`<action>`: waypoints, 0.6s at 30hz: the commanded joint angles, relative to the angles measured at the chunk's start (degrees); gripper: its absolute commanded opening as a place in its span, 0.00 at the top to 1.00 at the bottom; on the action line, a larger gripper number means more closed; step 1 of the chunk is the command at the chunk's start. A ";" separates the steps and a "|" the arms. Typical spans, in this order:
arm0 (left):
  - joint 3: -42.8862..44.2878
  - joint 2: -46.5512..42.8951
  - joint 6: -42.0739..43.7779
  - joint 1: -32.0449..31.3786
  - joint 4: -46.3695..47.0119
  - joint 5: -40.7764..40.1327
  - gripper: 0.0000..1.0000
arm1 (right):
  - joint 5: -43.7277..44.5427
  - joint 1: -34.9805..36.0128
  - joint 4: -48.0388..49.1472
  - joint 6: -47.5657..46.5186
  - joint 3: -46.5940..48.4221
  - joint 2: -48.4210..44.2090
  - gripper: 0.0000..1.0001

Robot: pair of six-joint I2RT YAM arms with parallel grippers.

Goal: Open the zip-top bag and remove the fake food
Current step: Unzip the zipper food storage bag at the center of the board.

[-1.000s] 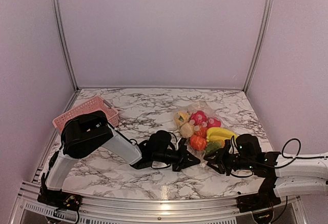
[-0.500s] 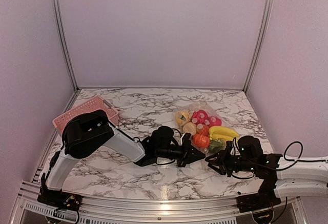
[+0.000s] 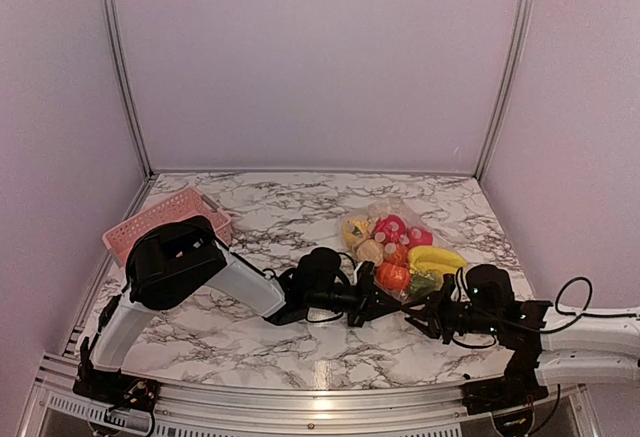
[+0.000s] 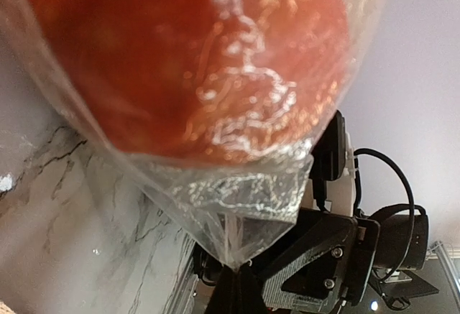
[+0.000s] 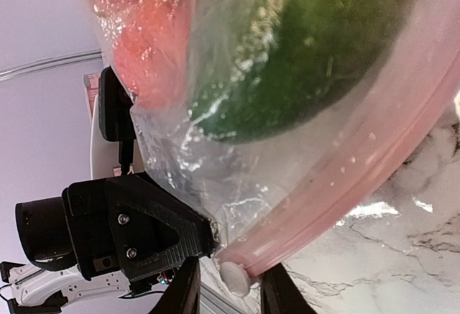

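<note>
The zip-top bag lies at the right of the marble table, full of fake food: pink, yellow, orange and green pieces. My left gripper is shut on the bag's near corner; in the left wrist view the clear plastic tapers into the pinched fingertips under an orange piece. My right gripper faces it from the right. In the right wrist view its jaws stand apart on either side of the white slider at the end of the pink zip strip, below a green piece.
A pink slatted basket sits at the table's left edge, behind the left arm. The two grippers almost meet at the bag's near corner; the left gripper's black body fills the lower left of the right wrist view.
The left gripper has crept right, holding the bag's corner. The right gripper has edged along the bag's near edge and its jaws have narrowed around the slider.
</note>
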 commanded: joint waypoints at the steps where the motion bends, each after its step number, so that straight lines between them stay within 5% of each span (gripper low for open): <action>1: 1.27 1.24 0.31 -0.10 1.32 0.75 1.00 | 1.72 0.56 0.73 1.42 -0.78 -0.79 0.74; 13: 1.26 1.85 -0.25 -0.53 2.05 0.85 1.00 | 2.53 0.57 -0.15 2.23 -1.24 -1.81 0.85; 18: 1.14 1.83 -0.13 -0.54 2.16 1.18 0.97 | 2.80 0.53 0.04 2.08 -1.11 -1.49 0.98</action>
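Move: Between the right hand's parted fingers, within about 1 cm of the fingertips' midpoint, sits the zipper slider at the bag's near-left corner. From this hand the red tomato lies about 6 cm ahead and 2 cm left, the green vegetable some 5 cm ahead and 4 cm right, and the banana roughly 10 cm ahead and 6 cm right. For the left hand, already pinching the bag corner, the slider is about 2 cm to its right. Closing its fingers from about a quarter open to nearly shut, the right hand pinches the slider end of the zip, staying almost in place with barely half a centimetre of drift to the right. The left hand keeps its shut grip on the bag corner and holds it still beside the right fingertips. ##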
